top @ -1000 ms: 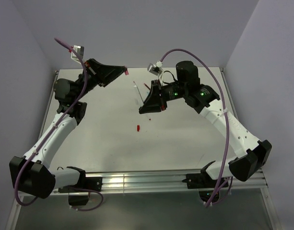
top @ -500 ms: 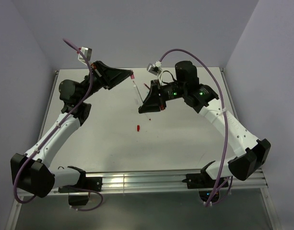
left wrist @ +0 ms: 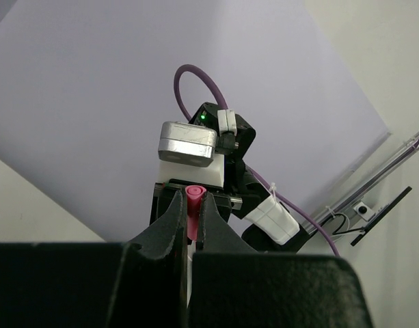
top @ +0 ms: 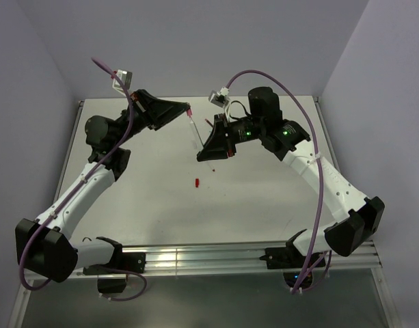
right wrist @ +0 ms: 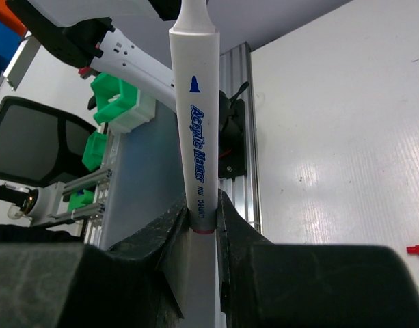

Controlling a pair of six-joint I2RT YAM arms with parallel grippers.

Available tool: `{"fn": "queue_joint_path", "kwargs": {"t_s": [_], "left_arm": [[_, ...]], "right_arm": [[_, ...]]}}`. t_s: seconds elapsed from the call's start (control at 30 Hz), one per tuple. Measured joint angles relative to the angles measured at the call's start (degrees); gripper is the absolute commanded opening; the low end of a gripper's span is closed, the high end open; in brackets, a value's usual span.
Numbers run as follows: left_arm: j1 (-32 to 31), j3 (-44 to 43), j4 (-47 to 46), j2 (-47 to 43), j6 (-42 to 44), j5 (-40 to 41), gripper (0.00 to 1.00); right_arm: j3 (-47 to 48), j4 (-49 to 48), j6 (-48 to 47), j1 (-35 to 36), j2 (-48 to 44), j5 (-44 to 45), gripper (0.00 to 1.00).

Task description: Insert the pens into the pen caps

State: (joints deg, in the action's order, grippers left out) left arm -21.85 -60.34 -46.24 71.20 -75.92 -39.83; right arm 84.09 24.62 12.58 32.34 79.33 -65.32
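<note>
My left gripper [top: 187, 111] is shut on a small pink-red pen cap [left wrist: 193, 196], which stands up between its fingertips in the left wrist view. My right gripper [top: 204, 154] is shut on a white pen [right wrist: 194, 123] printed "Acrylic Marker", held by its lower barrel just above a red band. In the top view that pen [top: 193, 132] slants up from the right fingers towards the cap [top: 188, 109], and its upper end is right at the left gripper's tip. Whether pen and cap touch, I cannot tell. Another red cap [top: 197, 182] lies loose on the table.
A thin dark red pen [top: 209, 122] lies on the white table [top: 264, 198] behind the right gripper. A small red piece [right wrist: 417, 249] shows at the right edge of the right wrist view. An aluminium rail [top: 209, 258] runs along the near edge, and purple cables [top: 291, 96] loop over both arms.
The left gripper has carried the cap to the right and slightly down, up to the pen's upper end. The right arm has barely moved and still grips the pen.
</note>
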Motion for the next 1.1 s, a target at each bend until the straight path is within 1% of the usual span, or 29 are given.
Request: {"fn": "queue_joint_path", "kwargs": {"t_s": [0.4,0.43,0.5,0.57,0.63,0.67,0.7,0.73,0.8,0.83,0.93,1.07,1.1], "left_arm": [[-1.0,1.3,-0.7,-0.4,1.4,-1.1,0.01],[-1.1,1.7,-1.0,-0.5,1.7,-1.1,0.03],[-1.1,2.3,-1.5,-0.8,3.0,-1.1,0.05],[-1.1,2.8,-2.1,-1.0,4.0,-1.1,0.14],[-1.1,3.1,-2.9,-1.2,4.9,-1.0,0.27],[-1.1,3.1,-3.1,-1.2,5.1,-0.9,0.39],[-1.1,3.1,-3.3,-1.2,5.7,-1.5,0.45],[-1.2,3.2,-3.2,-1.2,6.0,-2.4,0.56],[-1.5,3.3,-2.6,-1.2,6.6,-3.6,0.62],[-1.6,3.3,-2.3,-1.2,6.8,-4.1,0.67],[-1.2,3.3,-1.0,-1.3,7.9,-5.0,0.71],[2.1,1.4,2.0,-1.5,10.7,-6.7,0.73],[3.2,0.2,4.3,-1.7,12.7,-7.2,0.74]], "right_arm": [[0.0,-0.1,0.0,-0.7,0.0,0.7,0.0],[0.0,0.0,0.0,-0.8,0.0,0.7,0.0],[0.0,0.2,0.0,-0.9,0.0,0.8,0.0],[0.2,0.6,0.0,-0.9,0.0,0.9,0.0],[0.6,0.8,0.0,-0.9,0.0,1.2,0.0],[0.9,1.1,0.0,-0.8,0.0,1.3,0.0],[1.4,1.1,0.0,-0.9,0.1,1.8,0.0],[2.1,1.0,0.1,-0.9,0.2,2.3,0.0],[3.6,0.3,0.0,-1.1,0.5,3.1,0.0],[4.0,0.1,0.0,-1.1,0.5,3.4,0.0],[4.4,-0.5,-0.2,-1.2,0.5,4.3,0.0],[4.4,-0.5,-1.2,-1.2,0.5,6.2,0.0],[4.3,-0.5,-1.9,-1.2,0.4,7.2,0.0]]}}
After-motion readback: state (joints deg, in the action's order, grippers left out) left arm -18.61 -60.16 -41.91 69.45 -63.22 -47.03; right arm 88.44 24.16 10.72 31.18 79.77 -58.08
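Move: My left hand holds the pink cap right at the nib of the white pen, whose middle lies about 4 cm back, 1 cm right and 5 cm below that hand. From my right hand, gripping the pen's lower end, the pink cap is about 7 cm ahead, 2 cm left and 9 cm up. On the table, some 41 cm below my right hand, the red cap lies 13 cm ahead and 2 cm left, the clear pen 22 cm ahead and 2 cm right. I seat the cap: my left hand eases it back and down the pen by about 1 cm while my right hand nudges the pen forward into it. Then my left fingers open wide, sink slightly farther, tip downward and swing left and forward off the cap; my right hand keeps its grip and carries the pen about 3 cm forward and 2 cm up. ##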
